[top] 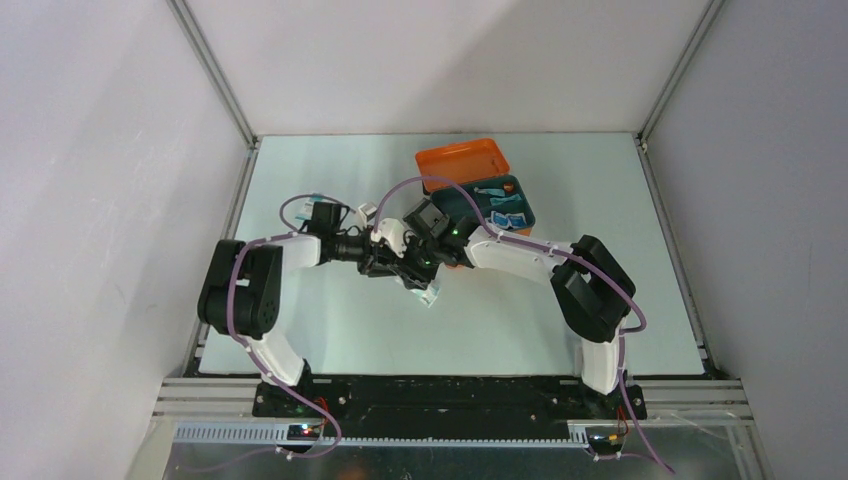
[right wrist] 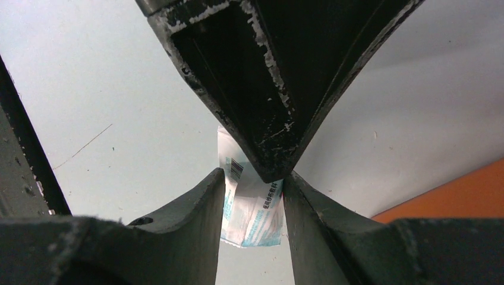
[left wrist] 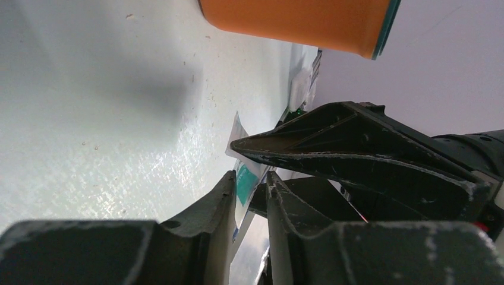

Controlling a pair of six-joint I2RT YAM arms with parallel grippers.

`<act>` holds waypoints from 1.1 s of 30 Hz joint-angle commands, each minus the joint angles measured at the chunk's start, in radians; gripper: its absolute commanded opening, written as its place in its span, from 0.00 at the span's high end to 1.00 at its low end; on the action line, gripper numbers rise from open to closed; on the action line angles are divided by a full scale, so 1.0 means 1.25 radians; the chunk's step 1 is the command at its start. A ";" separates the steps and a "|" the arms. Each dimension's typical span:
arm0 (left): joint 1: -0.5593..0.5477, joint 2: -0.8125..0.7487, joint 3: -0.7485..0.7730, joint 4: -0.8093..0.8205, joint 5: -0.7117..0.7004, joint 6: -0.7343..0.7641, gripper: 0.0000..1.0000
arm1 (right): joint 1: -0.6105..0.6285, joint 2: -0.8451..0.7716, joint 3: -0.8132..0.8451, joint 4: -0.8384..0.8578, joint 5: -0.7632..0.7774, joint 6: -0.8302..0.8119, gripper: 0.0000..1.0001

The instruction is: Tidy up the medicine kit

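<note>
The orange medicine kit (top: 462, 160) lies open at the back centre of the table, and its side shows in the left wrist view (left wrist: 297, 21) and the right wrist view (right wrist: 451, 199). A white and teal sachet (top: 428, 293) hangs above the table where both grippers meet. My right gripper (right wrist: 254, 175) is part open across the width of the sachet (right wrist: 255, 214). My left gripper (left wrist: 249, 178) is closing on the sachet's (left wrist: 245, 185) other end, with one finger (right wrist: 267, 89) crossing the right wrist view. In the top view the left gripper (top: 400, 268) and the right gripper (top: 430, 262) overlap.
A dark teal compartment tray (top: 490, 205) with several small packets sits inside the kit, just behind the right arm (top: 520, 255). White walls close in the table on three sides.
</note>
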 commanded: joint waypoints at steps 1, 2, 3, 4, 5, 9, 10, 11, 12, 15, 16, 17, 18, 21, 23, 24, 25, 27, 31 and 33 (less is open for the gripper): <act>-0.012 0.007 0.014 -0.021 0.004 0.036 0.72 | -0.004 -0.042 0.001 0.021 0.012 0.004 0.56; -0.013 0.011 0.015 -0.022 0.006 0.036 0.73 | -0.004 -0.042 0.000 0.021 0.011 0.003 0.56; -0.014 0.011 0.015 -0.023 0.006 0.037 0.73 | -0.004 -0.041 0.000 0.022 0.011 0.003 0.56; -0.015 0.014 0.017 -0.024 0.010 0.036 0.75 | -0.004 -0.041 0.000 0.022 0.012 0.003 0.56; -0.017 0.015 0.017 -0.024 0.011 0.036 0.76 | -0.004 -0.041 0.000 0.023 0.014 0.003 0.56; -0.022 0.018 0.019 -0.025 0.017 0.039 0.89 | -0.005 -0.040 0.001 0.021 0.017 0.003 0.56; -0.022 0.013 0.021 -0.026 0.015 0.040 0.94 | -0.004 -0.041 0.001 0.019 0.017 0.001 0.55; -0.022 0.010 0.023 -0.026 0.013 0.041 0.97 | -0.005 -0.046 0.001 0.013 0.019 0.000 0.52; -0.022 0.004 0.027 -0.025 0.013 0.042 0.99 | -0.005 -0.051 0.003 0.007 0.020 -0.003 0.51; -0.022 -0.016 0.034 -0.026 0.011 0.039 1.00 | -0.016 -0.109 0.006 -0.040 -0.001 -0.008 0.41; -0.022 -0.021 0.037 -0.027 0.010 0.039 1.00 | -0.029 -0.123 0.008 -0.079 -0.016 -0.016 0.35; -0.022 -0.033 0.038 -0.028 0.010 0.039 1.00 | -0.046 -0.157 0.019 -0.104 -0.040 -0.025 0.33; -0.022 -0.041 0.040 -0.029 0.011 0.039 1.00 | -0.057 -0.175 0.034 -0.161 -0.063 -0.030 0.30; -0.026 -0.094 0.048 -0.031 0.040 0.027 1.00 | -0.146 -0.278 0.046 -0.234 -0.110 -0.037 0.26; -0.044 -0.126 0.059 -0.032 0.067 0.009 1.00 | -0.217 -0.347 0.044 -0.247 -0.148 -0.015 0.24; -0.050 -0.136 0.064 -0.033 0.078 0.004 1.00 | -0.243 -0.382 0.044 -0.249 -0.165 -0.007 0.23; -0.067 -0.154 0.079 -0.033 0.096 -0.008 1.00 | -0.290 -0.398 0.042 -0.247 -0.169 0.012 0.22; -0.093 -0.178 0.120 -0.032 0.112 -0.028 1.00 | -0.359 -0.434 0.019 -0.219 -0.165 0.038 0.21; -0.117 -0.201 0.235 -0.017 0.062 -0.064 1.00 | -0.480 -0.475 -0.042 -0.116 -0.146 0.130 0.18; -0.114 -0.197 0.295 -0.013 -0.021 -0.080 1.00 | -0.526 -0.479 -0.061 -0.084 -0.129 0.183 0.16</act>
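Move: The flat packet is already squeezed edge to edge between the right hand's part-open fingers, its middle only about 1 cm back and 1 cm to the right of that hand. From the left hand, whose fingers straddle its near end, the packet's middle lies about 4 cm right and 3 cm back. The orange box with its green tray is some 14 cm ahead and 19 cm right of the left hand; its open lid is about 23 cm ahead and 14 cm right. The left fingers close fully on the packet's end while that hand eases down and back about 1 cm. Then the right hand opens wider, lets go and swings away up and to the right, some 20 cm each way and a little forward, turning clockwise as it goes. The left keeps its pinch and lifts the packet about 14 cm from its lowest point, drifting right and rolling some 20 degrees. ##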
